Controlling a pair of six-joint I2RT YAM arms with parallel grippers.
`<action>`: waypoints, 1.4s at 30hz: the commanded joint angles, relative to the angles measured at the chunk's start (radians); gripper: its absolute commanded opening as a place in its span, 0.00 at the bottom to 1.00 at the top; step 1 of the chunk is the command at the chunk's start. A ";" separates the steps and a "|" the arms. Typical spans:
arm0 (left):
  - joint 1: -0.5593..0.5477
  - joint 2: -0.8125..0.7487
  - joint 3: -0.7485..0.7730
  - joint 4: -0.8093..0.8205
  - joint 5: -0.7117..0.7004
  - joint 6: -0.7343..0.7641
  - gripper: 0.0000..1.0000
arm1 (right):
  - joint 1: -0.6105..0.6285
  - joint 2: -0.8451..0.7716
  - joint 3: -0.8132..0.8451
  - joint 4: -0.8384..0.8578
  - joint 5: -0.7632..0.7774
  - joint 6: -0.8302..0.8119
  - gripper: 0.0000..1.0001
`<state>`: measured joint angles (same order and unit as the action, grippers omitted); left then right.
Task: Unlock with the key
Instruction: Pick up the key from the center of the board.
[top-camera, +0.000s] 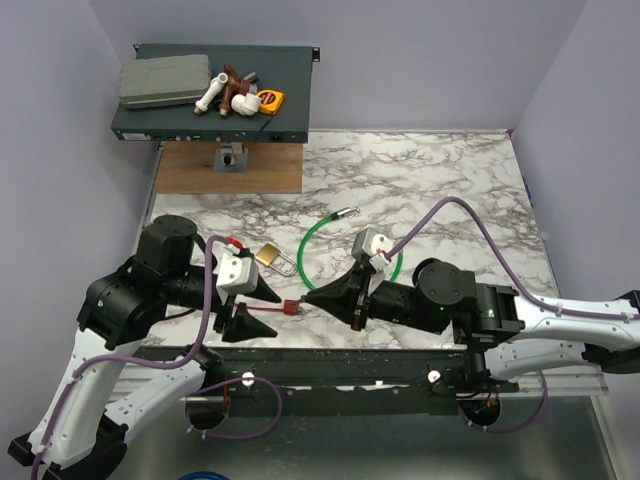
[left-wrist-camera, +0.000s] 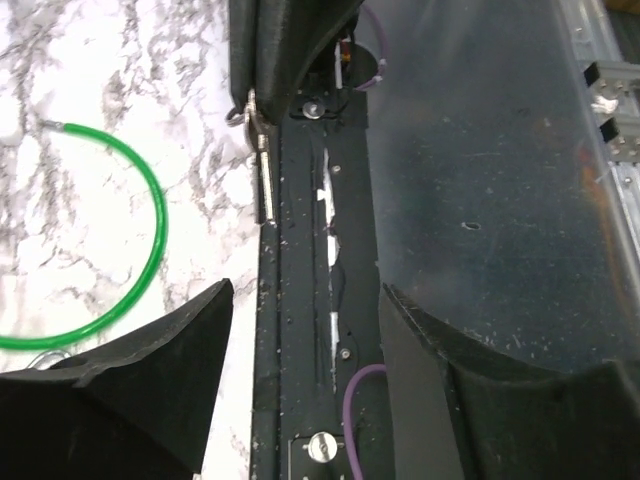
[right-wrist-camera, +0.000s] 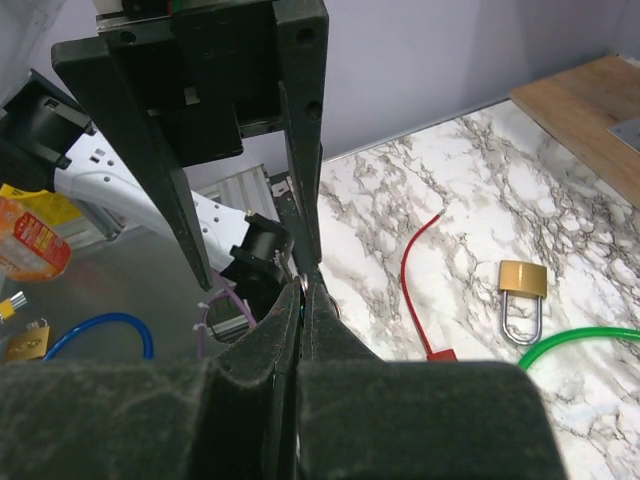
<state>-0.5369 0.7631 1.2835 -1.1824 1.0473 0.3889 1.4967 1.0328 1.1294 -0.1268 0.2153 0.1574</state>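
Observation:
The key (left-wrist-camera: 263, 170) is a thin silvery strip pinched at the tip of my right gripper (top-camera: 305, 299), which is shut on it; the key (right-wrist-camera: 303, 285) sticks out well past that gripper's closed pads. My left gripper (top-camera: 255, 308) faces it with its jaws open, both fingers a little short of the right gripper's tip, and holds nothing. In the left wrist view the left gripper (left-wrist-camera: 305, 330) hangs over the table's front edge. The brass padlock (top-camera: 270, 256) lies flat on the marble just behind both grippers, and it shows as well in the right wrist view (right-wrist-camera: 524, 280).
A red cable seal (top-camera: 290, 307) lies by the grippers' tips. A green cable loop (top-camera: 315, 250) lies right of the padlock. At the back left are a black rack unit (top-camera: 290, 110) carrying several loose parts and a wooden board (top-camera: 260, 170). The black front rail (left-wrist-camera: 300, 250) runs under the left gripper.

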 joint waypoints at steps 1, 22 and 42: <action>0.003 0.003 0.051 -0.029 -0.097 0.068 0.60 | -0.003 0.002 -0.010 0.023 0.042 0.008 0.01; 0.005 0.054 0.068 0.054 -0.016 -0.039 0.38 | -0.003 0.046 0.021 0.024 0.032 -0.006 0.01; 0.005 0.062 0.048 0.046 -0.008 -0.076 0.29 | -0.003 0.045 0.020 0.053 0.051 -0.021 0.01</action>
<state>-0.5365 0.8230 1.3434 -1.1458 1.0012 0.3420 1.4956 1.0801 1.1278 -0.1192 0.2417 0.1555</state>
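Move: The key, held in the right fingertips with its blade sticking out towards the left hand, lies about 4 cm to the left hand's right, 2 cm ahead and 3 cm above. On the table some 32 cm below, the red block lies about 13 cm ahead and the padlock about 25 cm ahead and 4 cm left. From the right hand, the key is about 2 cm left and 1 cm ahead; the open left fingertips are some 6 cm left, 2 cm back and 3 cm lower. The left hand goes forward about 3 cm and rises some 1.5 cm to line its open fingers up with the key blade, then eases back about 1 cm while the gap narrows from over half open to about a third, without shutting. Meanwhile the right hand, still pinching the key, sinks about 1.5 cm and shifts 1 cm left, bringing the blade down towards the left fingers, then all but stops with its grip kept shut. ##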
